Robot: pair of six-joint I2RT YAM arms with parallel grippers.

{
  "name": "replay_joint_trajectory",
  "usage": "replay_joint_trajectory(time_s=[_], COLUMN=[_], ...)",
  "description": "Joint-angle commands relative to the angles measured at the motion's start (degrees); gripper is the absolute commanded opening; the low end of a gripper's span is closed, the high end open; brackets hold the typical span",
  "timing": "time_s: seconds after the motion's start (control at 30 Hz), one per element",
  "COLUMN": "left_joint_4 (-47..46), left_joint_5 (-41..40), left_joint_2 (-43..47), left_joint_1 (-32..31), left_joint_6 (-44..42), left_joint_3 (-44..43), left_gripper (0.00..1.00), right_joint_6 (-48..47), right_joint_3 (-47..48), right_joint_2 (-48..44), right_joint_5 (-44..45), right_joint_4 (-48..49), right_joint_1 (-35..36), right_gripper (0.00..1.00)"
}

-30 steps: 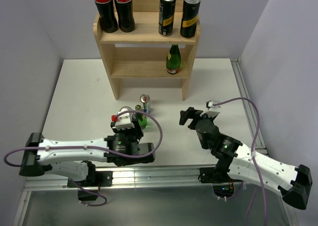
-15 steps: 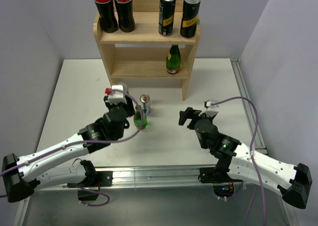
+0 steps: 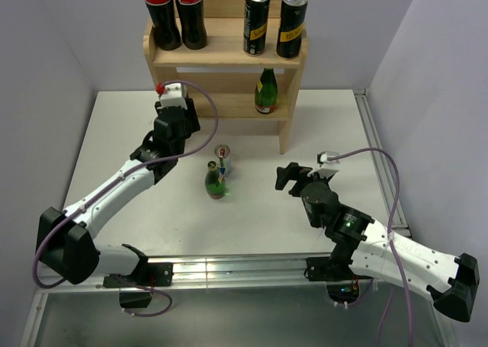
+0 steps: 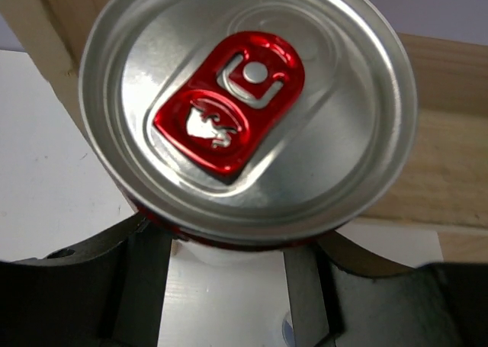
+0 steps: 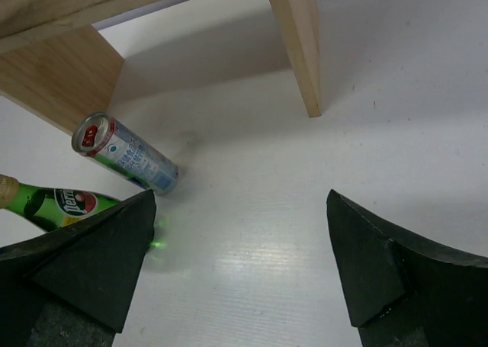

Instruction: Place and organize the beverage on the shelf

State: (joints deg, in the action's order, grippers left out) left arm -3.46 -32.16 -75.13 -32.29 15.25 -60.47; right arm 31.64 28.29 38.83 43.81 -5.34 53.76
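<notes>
The shelf (image 3: 229, 53) stands at the back of the table with two cola bottles (image 3: 171, 11) and two black cans (image 3: 274, 23) on its top tier. A green bottle (image 3: 265, 91) stands on its middle tier. My left gripper (image 3: 177, 117) hovers just in front of the shelf's left side, shut on a can. In the left wrist view the can's silver top with a red tab (image 4: 248, 110) fills the frame above the left gripper (image 4: 229, 248), with shelf wood (image 4: 442, 156) behind. My right gripper (image 3: 286, 178) is open and holds nothing.
A slim silver can (image 3: 223, 159) and a second green bottle (image 3: 215, 181) stand upright on the table below the shelf. Both also show in the right wrist view, slim can (image 5: 126, 152) and bottle (image 5: 57, 206), left of the open right gripper (image 5: 240, 202). A metal rail (image 3: 377, 156) borders the table's right edge.
My left arm has carried the can from the middle of the table up and back to the shelf's left side. The right arm has barely moved.
</notes>
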Motion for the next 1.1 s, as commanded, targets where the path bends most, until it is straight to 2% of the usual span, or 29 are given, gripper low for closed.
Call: replay_joint_trajectory(time_s=[0.0, 0.13, 0.4, 0.67, 0.77, 0.87, 0.9, 0.97, 1.0, 1.07], left_joint_4=[-7.1, -8.5, -10.5, -10.9, -10.2, -9.7, -9.7, -10.0, -9.9, -9.5], left_joint_5=[6.0, 8.2, 9.7, 5.3, 4.2, 4.0, 3.9, 3.7, 3.7, 3.7], left_joint_2=[-1.4, -5.9, -11.0, -13.6, -14.5, -15.3, -15.0, -14.6, -14.1, -13.4], left_joint_1=[3.2, 6.4, 6.7, 6.6, 6.6, 6.8, 6.7, 6.7, 6.7, 6.8], left_joint_6=[-0.7, -0.1, 0.2, -0.1, 0.1, 0.2, 0.4, 0.5, 0.6, 0.6], left_joint_3=[-5.6, -7.6, -11.0, -12.5, -13.0, -13.4, -13.1, -12.7, -12.5, -12.4], left_gripper=[0.01, 0.0, 0.01, 0.01, 0.14, 0.46, 0.61, 0.71, 0.81, 0.89], right_joint_6=[0.2, 0.4, 0.4, 1.1, 1.1, 1.1, 1.1, 1.2, 1.2, 1.3], right_joint_3=[0.8, 0.1, -0.1, -0.3, -0.4, -0.4, -0.5, -0.5, -0.6, -0.8], right_joint_2=[-1.3, -2.0, -2.0, -1.1, -1.2, -1.4, -1.6, -1.6, -1.6, -1.7], right_joint_5=[2.1, 2.4, 3.0, 2.9, 2.9, 3.0, 3.0, 2.9, 3.0, 2.9], right_joint_4=[-0.5, -0.7, -1.0, -0.8, -1.0, -1.2, -1.2, -1.3, -1.3, -1.2], right_joint_1=[0.3, 0.3, 0.3, 0.3, 0.4, 0.4, 0.3, 0.4, 0.3, 0.3], right_gripper=[1.0, 1.0, 1.0, 1.0, 1.0, 1.0, 1.0, 1.0, 1.0, 1.0])
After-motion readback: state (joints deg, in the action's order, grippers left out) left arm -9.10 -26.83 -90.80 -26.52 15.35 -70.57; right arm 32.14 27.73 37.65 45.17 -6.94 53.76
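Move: The left hand, still holding the Red Bull can upright, has the free left end of the middle shelf about 8 cm straight ahead, its board some 7 cm lower. On that shelf the green bottle stands about 22 cm to the right and 7 cm farther out. On the table, the silver can is about 11 cm right, 6 cm back and 16 cm down. From the right hand, that shelf spot lies roughly 24 cm ahead and 32 cm left, about level. The left arm carries the gripped can forward about 7.5 cm into the middle shelf beside its left side panel, sinking some 2 cm over the first half, swinging about 1.5 cm left and back again, and slowing to a creep with the wrist held nearly level. Once the forward travel has stopped over the board, the fingers open from roughly half to most of their range and let go of the can, the hand staying around it. ##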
